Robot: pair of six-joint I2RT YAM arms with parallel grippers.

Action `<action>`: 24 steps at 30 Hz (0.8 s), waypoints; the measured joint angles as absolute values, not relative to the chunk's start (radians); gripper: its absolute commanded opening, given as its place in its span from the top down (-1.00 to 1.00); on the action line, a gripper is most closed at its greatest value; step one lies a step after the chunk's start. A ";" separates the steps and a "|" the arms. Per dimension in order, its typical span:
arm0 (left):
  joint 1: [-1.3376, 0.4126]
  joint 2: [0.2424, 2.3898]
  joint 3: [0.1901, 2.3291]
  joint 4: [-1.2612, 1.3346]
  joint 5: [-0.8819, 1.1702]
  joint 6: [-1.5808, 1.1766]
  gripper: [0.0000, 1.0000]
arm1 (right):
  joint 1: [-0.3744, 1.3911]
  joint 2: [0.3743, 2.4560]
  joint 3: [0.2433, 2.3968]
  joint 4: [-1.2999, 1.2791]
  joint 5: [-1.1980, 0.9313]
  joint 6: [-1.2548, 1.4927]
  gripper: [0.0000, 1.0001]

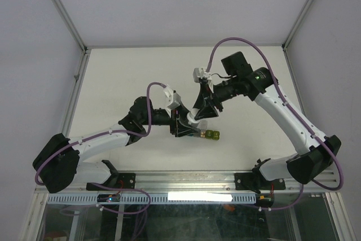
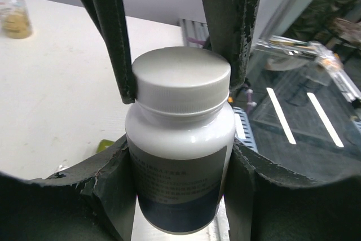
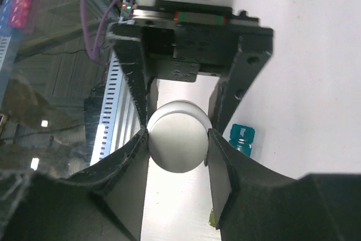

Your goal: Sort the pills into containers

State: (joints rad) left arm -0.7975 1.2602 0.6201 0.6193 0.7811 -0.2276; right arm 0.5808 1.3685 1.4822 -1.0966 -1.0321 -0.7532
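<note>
A white bottle [image 2: 179,131] with a dark label sits upright between the fingers of my left gripper [image 2: 180,165], which is shut on its body. My right gripper [image 3: 177,135] reaches down from above and is shut on the bottle's white cap [image 3: 176,145], one finger [image 2: 113,43] pressing each side. In the top view both grippers meet at mid-table, the left [image 1: 180,125] below the right [image 1: 198,117]. The strip of containers [image 1: 206,135] lies just to their right; its teal compartment [image 3: 241,137] shows beside the cap. No pills are in view.
A small amber bottle [image 2: 14,18] stands further off on the white table [image 1: 130,77]. The metal rail [image 1: 186,180] at the table's near edge lies well away from the bottle. Frame posts rise at the table's back corners.
</note>
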 measured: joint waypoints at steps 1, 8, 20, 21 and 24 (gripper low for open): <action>-0.798 1.252 0.609 0.620 0.740 -0.216 1.00 | 0.581 1.372 1.476 -1.069 -1.011 -0.708 0.48; -0.819 1.275 0.588 0.590 0.373 -0.104 1.00 | 0.567 1.386 1.385 -0.803 -0.816 -0.374 0.46; -0.831 1.402 0.621 0.724 0.063 0.044 1.00 | 0.423 1.477 1.377 -0.780 -0.942 -0.209 -0.98; -0.831 1.401 0.620 0.732 0.062 0.044 1.00 | 0.411 1.468 1.377 -0.780 -0.969 -0.218 -0.99; -0.831 1.380 0.595 0.749 0.065 0.043 1.00 | 0.366 1.429 1.382 -0.790 -1.046 -0.263 -0.98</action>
State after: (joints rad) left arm -0.8310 1.3796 0.5945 0.7490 0.0650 0.0425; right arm 0.3664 1.4292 1.3819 -0.7902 -1.0458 -0.2630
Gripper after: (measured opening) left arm 0.522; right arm 0.991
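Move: The white pill bottle is upright-ish in the left grip, its cap some 3 cm above and 2 cm right of the left hand point and 1 cm ahead. The right fingers already pinch the cap at their hand point. Below the left hand by roughly 20 cm lies the pill organizer, its middle about 1 cm ahead and 1 cm right; its raised clear lid stands about 3 cm beyond that middle and 2 cm right of it. The bottle, still gripped at its body by the left hand and by the cap in the right fingers, is swept forward and down, the left hand travelling about 12 cm and turning some 40 degrees counter-clockwise while the right swings clockwise. The right fingers then open wide and let go of the cap, that hand rising and easing right; the left also lifts slightly at the end. ##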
